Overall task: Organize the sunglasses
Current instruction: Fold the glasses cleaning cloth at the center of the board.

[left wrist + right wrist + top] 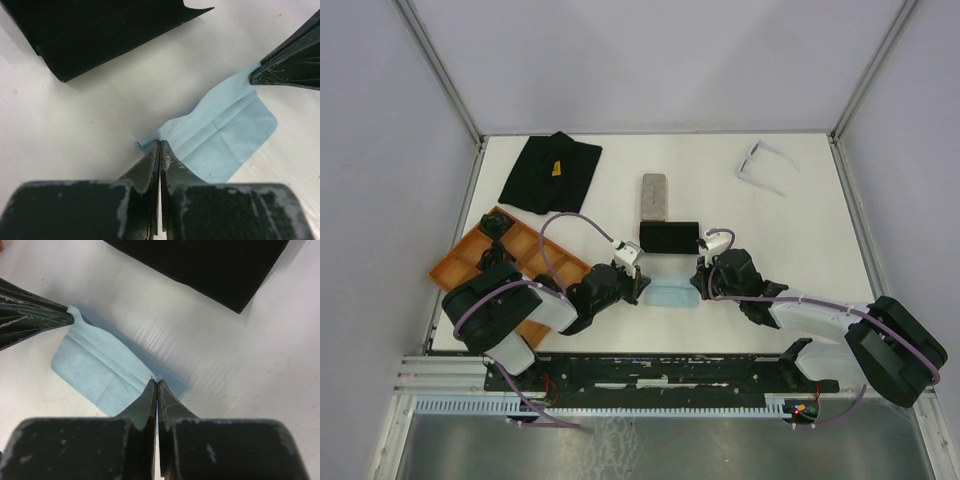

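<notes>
A pale lavender pair of sunglasses [765, 165] lies open at the far right of the table, away from both arms. A dark object [495, 228] sits in the orange tray's far compartment; I cannot tell what it is. My left gripper [642, 285] [159, 144] is shut on one end of a light blue cloth [672, 295] [225, 135]. My right gripper [700, 285] [157, 382] is shut on the cloth's [100, 365] opposite end. The cloth lies partly folded on the table between them. Each wrist view shows the other gripper's fingertips at the cloth's far corner.
An open black case [668, 236] [100, 30] [210, 265] lies just beyond the cloth. A grey case [655, 196] lies behind it. A black fabric piece [552, 172] sits at the far left. An orange compartment tray [470, 262] lies beside the left arm.
</notes>
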You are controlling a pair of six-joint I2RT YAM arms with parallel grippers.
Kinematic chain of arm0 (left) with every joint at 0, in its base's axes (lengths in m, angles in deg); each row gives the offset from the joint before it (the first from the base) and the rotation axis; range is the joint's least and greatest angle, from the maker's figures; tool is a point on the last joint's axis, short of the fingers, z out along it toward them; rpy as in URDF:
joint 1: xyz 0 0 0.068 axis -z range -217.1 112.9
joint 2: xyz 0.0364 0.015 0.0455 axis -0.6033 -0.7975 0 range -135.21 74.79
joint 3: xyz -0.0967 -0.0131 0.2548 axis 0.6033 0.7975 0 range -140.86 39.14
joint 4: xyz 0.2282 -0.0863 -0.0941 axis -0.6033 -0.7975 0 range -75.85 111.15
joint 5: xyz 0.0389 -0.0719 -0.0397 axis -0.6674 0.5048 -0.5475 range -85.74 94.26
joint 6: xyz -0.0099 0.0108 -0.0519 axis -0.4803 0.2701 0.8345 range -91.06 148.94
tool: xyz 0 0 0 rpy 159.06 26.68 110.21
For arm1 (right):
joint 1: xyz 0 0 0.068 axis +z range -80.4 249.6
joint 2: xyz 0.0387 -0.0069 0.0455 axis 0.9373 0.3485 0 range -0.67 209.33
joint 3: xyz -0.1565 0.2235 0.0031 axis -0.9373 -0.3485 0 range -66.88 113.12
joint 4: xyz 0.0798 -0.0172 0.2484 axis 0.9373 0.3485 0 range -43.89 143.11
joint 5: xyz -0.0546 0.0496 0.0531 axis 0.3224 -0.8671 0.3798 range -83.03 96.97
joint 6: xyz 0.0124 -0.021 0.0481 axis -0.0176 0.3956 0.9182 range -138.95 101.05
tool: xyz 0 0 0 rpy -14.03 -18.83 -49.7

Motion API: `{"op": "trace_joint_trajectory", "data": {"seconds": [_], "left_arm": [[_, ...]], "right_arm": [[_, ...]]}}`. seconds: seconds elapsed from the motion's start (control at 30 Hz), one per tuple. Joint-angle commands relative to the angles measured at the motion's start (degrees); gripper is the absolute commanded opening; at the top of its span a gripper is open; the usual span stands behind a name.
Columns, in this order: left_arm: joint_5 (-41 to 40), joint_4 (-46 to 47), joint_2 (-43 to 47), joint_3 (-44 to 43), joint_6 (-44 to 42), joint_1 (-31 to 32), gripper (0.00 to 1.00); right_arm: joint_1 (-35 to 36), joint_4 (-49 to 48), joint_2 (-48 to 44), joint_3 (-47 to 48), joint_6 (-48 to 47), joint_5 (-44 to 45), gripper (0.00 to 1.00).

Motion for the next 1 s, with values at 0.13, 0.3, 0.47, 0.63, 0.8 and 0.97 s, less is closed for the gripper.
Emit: {"op": "trace_joint_trajectory", "data": {"seconds": [0.13, 0.3, 0.47, 0.63, 0.8, 0.97], "left_arm": [[1.71, 5.03, -0.20, 1.04, 2.81, 0.39, 0.03], [1.77, 5.09, -0.07, 1.31, 3.13, 0.46, 0.05], [2.40, 5.07, 0.57, 2.01, 3.57, 0.86, 0.12], [2.20, 4.96, 1.39, 2.89, 3.77, 1.54, 0.16], [1.65, 4.78, 2.39, 3.99, 4.36, 1.87, 0.21], [0.83, 3.74, 4.77, 5.41, 5.42, 2.23, 0.29]], "right_arm": [[1.13, -0.75, 0.12, -0.53, 1.01, 1.04, 0.04], [1.53, 0.22, 0.20, -0.69, 1.50, 2.20, 0.09], [1.75, 0.35, -0.39, -1.19, 1.88, 2.08, 0.14], [2.11, 0.70, -2.03, -1.97, 2.02, 1.60, 0.20], [2.57, 2.43, -4.45, -2.52, 2.79, 0.95, 0.32], [2.90, 5.63, -8.02, -3.22, 4.62, 0.57, 0.41]]}}
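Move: The lifted edge flap of the light-blue cloth is still pinched at its two ends. The cloth's middle is about 6 cm right of the left hand and about 7 cm left of the right hand, roughly level fore and aft and 2 cm below both. From the left hand, the black case is about 13 cm ahead and 6 cm right; the tan case is about 23 cm ahead and 3 cm right; the compartment box's middle is some 28 cm left and 5 cm ahead. Back towards the robot and slightly down, both hands draw the pinched flap over the cloth and away from the black case, the left by about 3 cm, the right by just over 2. From about midway both grippers open part way and let the flap's ends go; the right hand, having sunk about 1.5 cm, starts to rise at the end. ##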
